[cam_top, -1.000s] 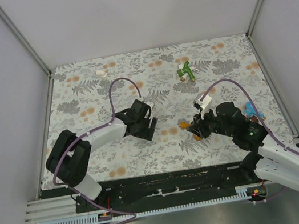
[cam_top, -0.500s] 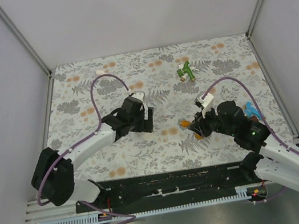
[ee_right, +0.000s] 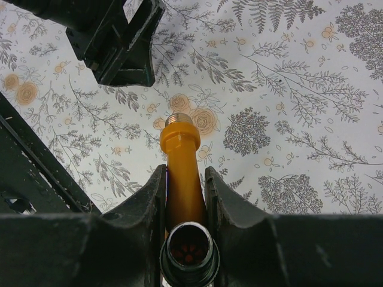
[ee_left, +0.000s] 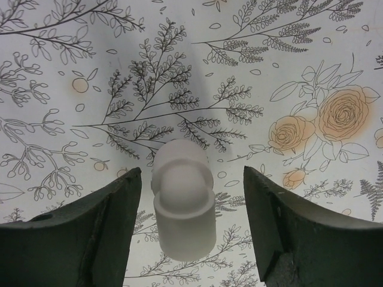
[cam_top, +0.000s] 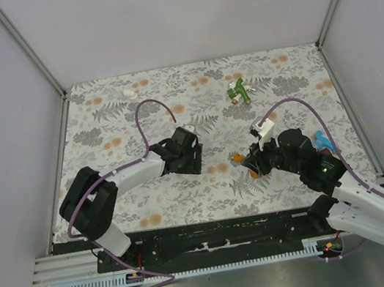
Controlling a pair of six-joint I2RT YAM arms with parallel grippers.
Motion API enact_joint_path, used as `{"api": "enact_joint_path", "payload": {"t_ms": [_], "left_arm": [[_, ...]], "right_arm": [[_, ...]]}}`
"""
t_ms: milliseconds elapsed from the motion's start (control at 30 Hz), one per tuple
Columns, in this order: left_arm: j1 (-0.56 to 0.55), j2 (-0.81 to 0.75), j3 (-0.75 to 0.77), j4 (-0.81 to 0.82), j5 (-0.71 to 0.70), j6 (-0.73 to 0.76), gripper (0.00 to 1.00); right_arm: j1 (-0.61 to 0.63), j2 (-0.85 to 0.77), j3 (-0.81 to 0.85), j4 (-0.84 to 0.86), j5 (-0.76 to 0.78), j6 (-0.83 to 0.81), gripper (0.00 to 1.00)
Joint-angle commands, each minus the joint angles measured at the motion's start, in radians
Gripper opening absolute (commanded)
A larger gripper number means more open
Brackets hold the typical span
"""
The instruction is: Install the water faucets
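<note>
My right gripper (ee_right: 185,173) is shut on the orange water faucet (ee_right: 181,173), whose threaded end (ee_right: 179,119) sticks out ahead of the fingers above the cloth. From above, the orange faucet (cam_top: 236,159) sits right of centre in that gripper (cam_top: 251,163). My left gripper (ee_left: 191,179) stands open low over the cloth, with a white elbow fitting (ee_left: 183,209) between its fingers and a gap on each side. In the top view the left gripper (cam_top: 189,160) is a short way left of the orange faucet. A green faucet (cam_top: 239,91) lies toward the far side, a little right of centre. A blue faucet (cam_top: 322,140) lies by the right arm.
A floral cloth (cam_top: 115,127) covers the table inside white walls. A small white piece (cam_top: 129,92) lies at the far left. The black rail (cam_top: 208,233) with both arm bases runs along the near edge. The left gripper (ee_right: 116,48) shows ahead in the right wrist view.
The left arm swung up and left, then came back to nearly where it was, a little further right. The right arm with the orange faucet has stayed still.
</note>
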Motion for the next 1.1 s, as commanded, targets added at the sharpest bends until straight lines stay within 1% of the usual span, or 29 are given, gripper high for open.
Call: {"api": "enact_joint_path", "payload": {"t_ms": [0,33,67,233,367,400,500,533,600,667,733,833,933,1000,1067], "left_arm": [[-0.022,0.043,0.053,-0.013,-0.043,-0.032,0.73],[-0.025,0.049,0.057,-0.019,-0.056,-0.029,0.69],[-0.028,0.054,0.058,-0.024,-0.066,-0.029,0.68],[-0.033,0.076,0.064,-0.027,-0.089,-0.029,0.66],[-0.033,0.095,0.070,-0.024,-0.080,-0.031,0.64],[-0.033,0.095,0.070,-0.021,-0.076,-0.031,0.61],[-0.033,0.095,0.070,-0.018,-0.068,-0.029,0.59],[-0.033,0.095,0.070,-0.016,-0.063,-0.031,0.55],[-0.033,0.091,0.069,-0.016,-0.059,-0.032,0.53],[-0.033,0.082,0.063,-0.014,-0.053,-0.034,0.40],[-0.033,0.066,0.058,-0.011,-0.050,-0.034,0.37],[-0.033,0.024,0.049,-0.004,-0.043,-0.032,0.22],[-0.030,-0.047,0.032,0.012,-0.030,-0.023,0.10],[-0.022,-0.114,0.024,0.022,-0.011,-0.011,0.04],[-0.010,-0.174,0.021,0.028,0.035,0.008,0.02]], "right_arm": [[0.000,-0.001,0.040,0.030,0.019,0.008,0.02],[0.000,-0.001,0.038,0.031,0.021,0.008,0.02],[0.000,0.001,0.037,0.031,0.021,0.008,0.02],[0.000,0.001,0.032,0.033,0.025,0.008,0.02],[0.000,-0.002,0.032,0.033,0.026,0.005,0.02],[0.000,-0.001,0.030,0.033,0.029,0.005,0.02],[0.000,-0.004,0.029,0.033,0.029,0.007,0.02],[0.000,-0.004,0.030,0.033,0.029,0.007,0.02],[0.000,-0.002,0.030,0.033,0.029,0.008,0.02],[0.000,-0.001,0.030,0.031,0.026,0.008,0.02],[0.000,0.001,0.032,0.034,0.022,0.008,0.01],[0.000,0.005,0.032,0.034,0.019,0.008,0.00],[0.000,0.018,0.032,0.048,0.003,0.010,0.00],[0.000,0.032,0.038,0.062,-0.028,0.005,0.00],[0.000,0.051,0.052,0.067,-0.057,-0.010,0.00]]}}
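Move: The white faucet piece stands almost directly under the left hand, already between its open fingers, its middle about 2 cm below them. The orange faucet, held in the right gripper, is the only close neighbour, roughly 14 cm to the left hand's right, some 5 cm nearer the base and about 12 cm higher. From the right hand the white piece lies about 6 cm ahead, 14 cm left and 15 cm below. The left hand sinks nearly 2 cm straight down over the white faucet piece, rolling only some 5 degrees so that its left side rises, and stays low while its fingers close from wide open to about half and pinch the piece from both sides. Then it turns straight upward and rises nearly 3 cm with the piece gripped, while the right hand holds almost still and keeps its grip on the orange faucet. ##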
